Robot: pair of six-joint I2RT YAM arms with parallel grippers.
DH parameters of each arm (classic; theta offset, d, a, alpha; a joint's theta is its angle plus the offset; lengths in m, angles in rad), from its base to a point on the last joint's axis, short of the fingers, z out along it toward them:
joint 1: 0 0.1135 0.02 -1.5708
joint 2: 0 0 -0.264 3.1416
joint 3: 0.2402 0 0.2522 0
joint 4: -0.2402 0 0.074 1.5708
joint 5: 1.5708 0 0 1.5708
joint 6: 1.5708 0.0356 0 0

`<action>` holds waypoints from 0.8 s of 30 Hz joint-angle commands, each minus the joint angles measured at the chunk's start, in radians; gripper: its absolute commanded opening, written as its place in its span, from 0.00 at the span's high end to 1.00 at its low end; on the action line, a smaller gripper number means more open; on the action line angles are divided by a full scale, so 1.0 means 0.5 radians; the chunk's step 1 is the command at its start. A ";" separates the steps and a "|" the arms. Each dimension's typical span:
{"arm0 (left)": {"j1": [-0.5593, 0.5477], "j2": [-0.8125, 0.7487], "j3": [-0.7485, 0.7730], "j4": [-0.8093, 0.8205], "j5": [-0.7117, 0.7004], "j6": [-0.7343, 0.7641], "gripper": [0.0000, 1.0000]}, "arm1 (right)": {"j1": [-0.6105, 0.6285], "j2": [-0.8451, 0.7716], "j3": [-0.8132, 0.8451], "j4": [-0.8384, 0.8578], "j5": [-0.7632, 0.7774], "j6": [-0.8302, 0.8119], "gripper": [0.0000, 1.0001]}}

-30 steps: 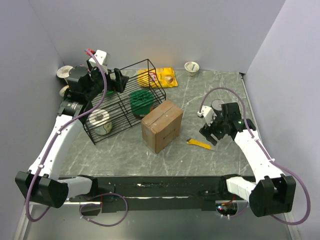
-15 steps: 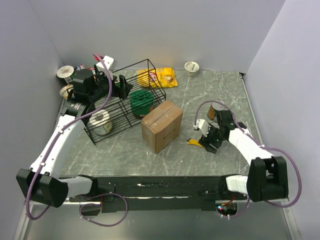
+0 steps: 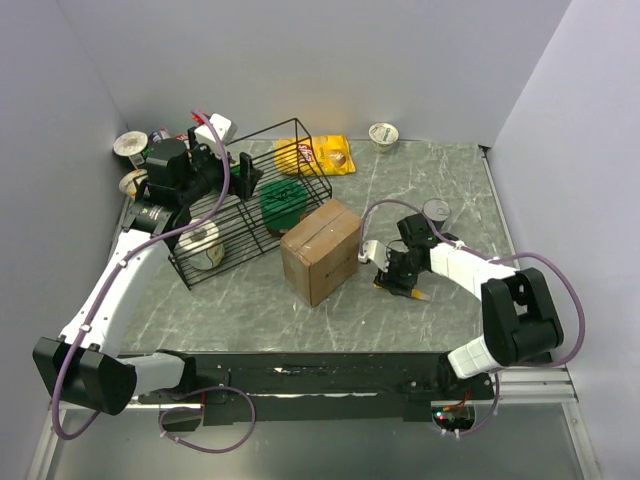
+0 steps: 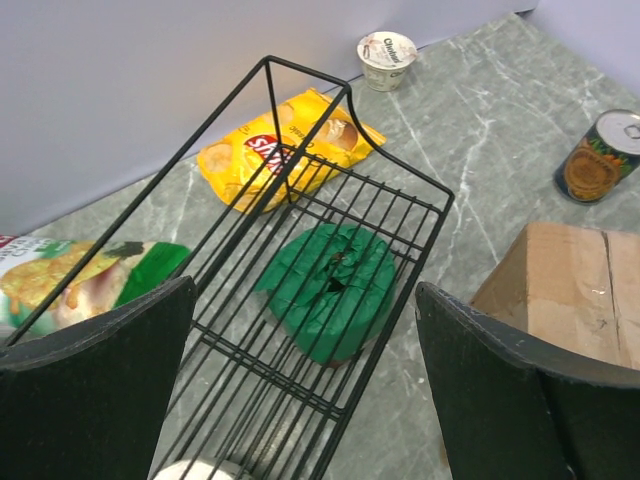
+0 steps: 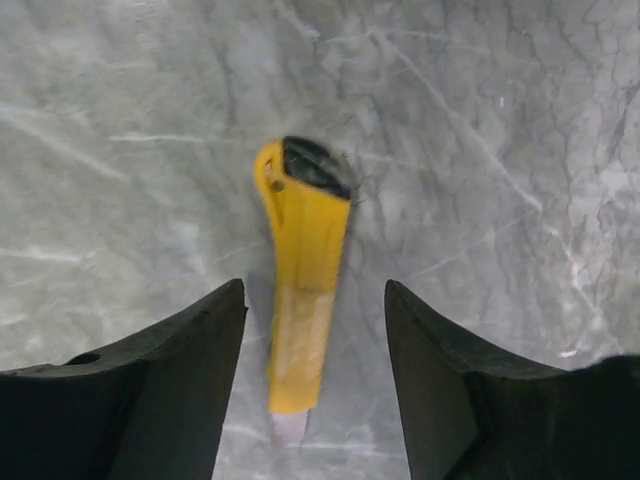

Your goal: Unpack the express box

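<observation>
The express box (image 3: 322, 250), a brown taped carton, stands shut in the middle of the table; its top corner shows in the left wrist view (image 4: 572, 290). Just right of it a yellow utility knife (image 5: 302, 255) lies flat on the table, mostly hidden under my right gripper (image 3: 401, 274) in the top view. The right gripper (image 5: 314, 295) is open, one finger on each side of the knife's blade end, with gaps on both sides. My left gripper (image 3: 245, 172) hovers wide open and empty over the wire basket (image 4: 305, 290).
A black wire basket (image 3: 232, 232) left of the box stands over a green packet (image 3: 282, 203) and a white tape roll (image 3: 200, 240). A yellow chips bag (image 3: 318, 155), a yogurt cup (image 3: 383, 135) and a can (image 3: 436, 211) lie behind. More items sit at the far left corner.
The right arm swung left and down over the yellow knife, and its jaws have narrowed around it. The left gripper shifted slightly down above the basket.
</observation>
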 commanded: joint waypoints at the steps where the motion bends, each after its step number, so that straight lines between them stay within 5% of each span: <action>1: -0.005 -0.017 0.084 0.024 -0.058 0.073 0.04 | 0.022 0.065 0.036 0.141 0.113 -0.023 0.39; 7: -0.005 0.029 0.142 0.052 0.006 0.012 0.03 | 0.028 0.059 -0.041 0.193 0.162 -0.082 0.52; 14: -0.014 0.115 0.256 0.052 0.110 -0.087 0.03 | -0.018 -0.057 0.026 -0.012 0.117 -0.015 0.94; 24: -0.103 0.155 0.241 0.086 0.217 -0.188 0.03 | -0.055 -0.359 0.633 -0.509 -0.405 0.559 1.00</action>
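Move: The yellow knife lies crosswise almost directly beneath the right hand, its middle about 2 cm below the hand point. The express box stands some 18 cm to the left of this hand and 5 cm farther out, its middle about 5 cm higher; the can is roughly 15 cm ahead, 8 cm to the right and 2 cm higher. From the left hand, the knife is about 33 cm to the right, 10 cm back and 34 cm down. Forward about 2 cm, skimming low over the table, the right hand shuts its half-open fingers completely at the yellow knife, then rises quickly by some 9 cm, drifting slightly left at the end; the closed fingers come up away from the knife without it between them. The left hand, open and empty, shifts about 3 cm right and a little up above the wire rack. ##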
